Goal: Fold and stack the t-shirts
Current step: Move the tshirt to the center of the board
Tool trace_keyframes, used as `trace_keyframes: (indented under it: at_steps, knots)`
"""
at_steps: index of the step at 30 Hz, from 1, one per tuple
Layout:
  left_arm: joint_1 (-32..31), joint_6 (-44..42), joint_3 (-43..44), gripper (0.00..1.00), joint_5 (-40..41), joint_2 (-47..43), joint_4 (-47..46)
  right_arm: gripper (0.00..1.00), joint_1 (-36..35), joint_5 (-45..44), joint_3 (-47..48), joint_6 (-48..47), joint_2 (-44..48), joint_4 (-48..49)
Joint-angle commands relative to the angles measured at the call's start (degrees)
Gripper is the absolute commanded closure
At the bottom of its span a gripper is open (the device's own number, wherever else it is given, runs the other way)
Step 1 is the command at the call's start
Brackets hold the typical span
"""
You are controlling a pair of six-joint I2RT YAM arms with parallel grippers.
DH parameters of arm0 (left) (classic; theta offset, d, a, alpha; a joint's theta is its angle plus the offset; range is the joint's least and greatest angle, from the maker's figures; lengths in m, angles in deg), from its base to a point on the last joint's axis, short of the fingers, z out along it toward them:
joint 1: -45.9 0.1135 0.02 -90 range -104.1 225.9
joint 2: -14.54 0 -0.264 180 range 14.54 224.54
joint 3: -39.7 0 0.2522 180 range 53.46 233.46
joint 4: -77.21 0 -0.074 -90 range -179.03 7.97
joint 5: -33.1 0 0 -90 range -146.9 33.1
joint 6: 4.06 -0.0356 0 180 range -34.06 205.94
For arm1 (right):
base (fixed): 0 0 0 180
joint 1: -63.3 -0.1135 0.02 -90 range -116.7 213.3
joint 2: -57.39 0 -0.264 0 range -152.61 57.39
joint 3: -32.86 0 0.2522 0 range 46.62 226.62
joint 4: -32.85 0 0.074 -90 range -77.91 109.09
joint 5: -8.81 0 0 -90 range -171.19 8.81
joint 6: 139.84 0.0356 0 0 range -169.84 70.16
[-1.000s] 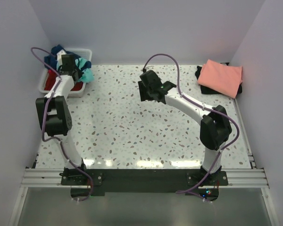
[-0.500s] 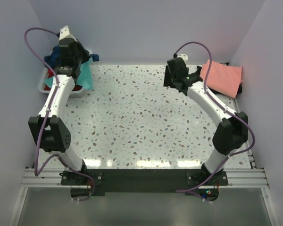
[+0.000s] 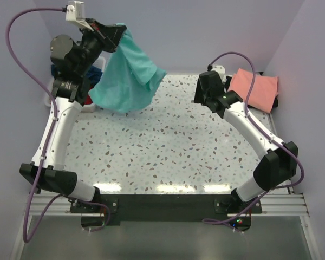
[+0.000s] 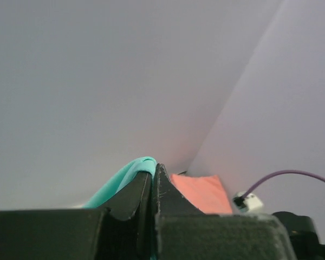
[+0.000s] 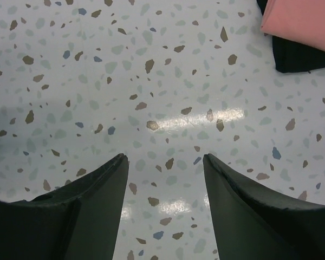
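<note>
My left gripper (image 3: 115,33) is raised high at the back left, shut on a turquoise-teal t-shirt (image 3: 125,76) that hangs down from it above the table. In the left wrist view the teal cloth (image 4: 124,176) is pinched between the closed jaws of the left gripper (image 4: 153,172). A folded salmon-pink t-shirt (image 3: 253,88) lies on a black t-shirt (image 3: 234,101) at the back right; the pink t-shirt (image 5: 300,21) and the black t-shirt (image 5: 303,57) also show in the right wrist view. My right gripper (image 5: 165,160) stands open over bare table, its fingers holding nothing.
A white tub (image 3: 85,106) at the back left holds navy blue (image 3: 56,71) and red (image 3: 88,99) cloth, mostly hidden behind the left arm and the hanging shirt. The speckled table (image 3: 168,146) is walled on three sides.
My left gripper has lifted the teal t-shirt out of the tub and high up to the right. The right arm has swung right toward the pink stack.
</note>
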Motion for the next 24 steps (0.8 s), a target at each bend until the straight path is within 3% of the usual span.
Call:
trace_keyframes:
  at_steps: [1, 7, 10, 15, 18, 20, 22, 24]
  knots:
    - [-0.01, 8.01, -2.01, 1.0, -16.97, -2.59, -16.93, 0.39, -0.04, -5.04, -1.02, 2.42, 5.22, -0.69]
    - [-3.6, 16.2, -1.85, 1.0, -30.42, 1.0, -29.24, 0.39, -0.13, -8.73, -1.98, 5.06, 7.95, -2.62]
    - [-7.63, 15.96, -0.44, 1.0, -37.97, 2.94, -32.06, 0.4, -0.04, -10.58, -2.51, 6.73, 9.53, -3.24]
    - [-10.64, 11.84, -1.66, 1.0, -40.12, 2.08, -29.97, 0.41, -0.13, -12.34, -3.91, 7.88, 13.04, -3.51]
    - [-10.64, 1.06, -5.79, 1.0, -26.71, -2.57, -15.32, 0.41, -0.04, -12.7, -4.27, 7.7, 13.84, -4.2]
    - [-10.64, -1.79, -10.09, 1.0, -10.12, -5.13, -6.46, 0.41, -0.13, -12.61, -4.62, 7.7, 14.19, -4.56]
    - [-10.64, -3.99, -14.38, 1.0, 1.14, -7.77, -3.07, 0.41, -0.13, -12.17, -5.58, 7.61, 14.54, -4.65]
    - [-10.64, -4.53, -16.51, 1.0, 6.62, -8.82, 1.66, 0.41, -0.13, -11.56, -6.2, 7.7, 14.72, -4.56]
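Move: The teal t-shirt already hangs pinched from the shut left hand; the center of the board lies about 7 cm back, 12 cm to that hand's right and some 53 cm below. The white bin stands about 15 cm ahead and 29 cm to its left, nearly 50 cm down. From the empty, open right hand, the board center is roughly 5 cm back, 15 cm left and 24 cm below, the t-shirt some 28 cm left, slightly ahead and above, and the salmon folded stack about 15 cm ahead, 28 cm right. Keeping its pinch on the teal t-shirt, the left hand sweeps it high over the table towards the board's center, about 12 cm back and 14 cm right, rising 5 cm before sinking again and turning clockwise nearly 50 degrees, then eases some 4 cm forward and a little left as about half that turn unwinds. The right hand, still open and empty, backs off to its right and upward, about 5 cm each way, turning slightly clockwise with its fingers tilting up. ##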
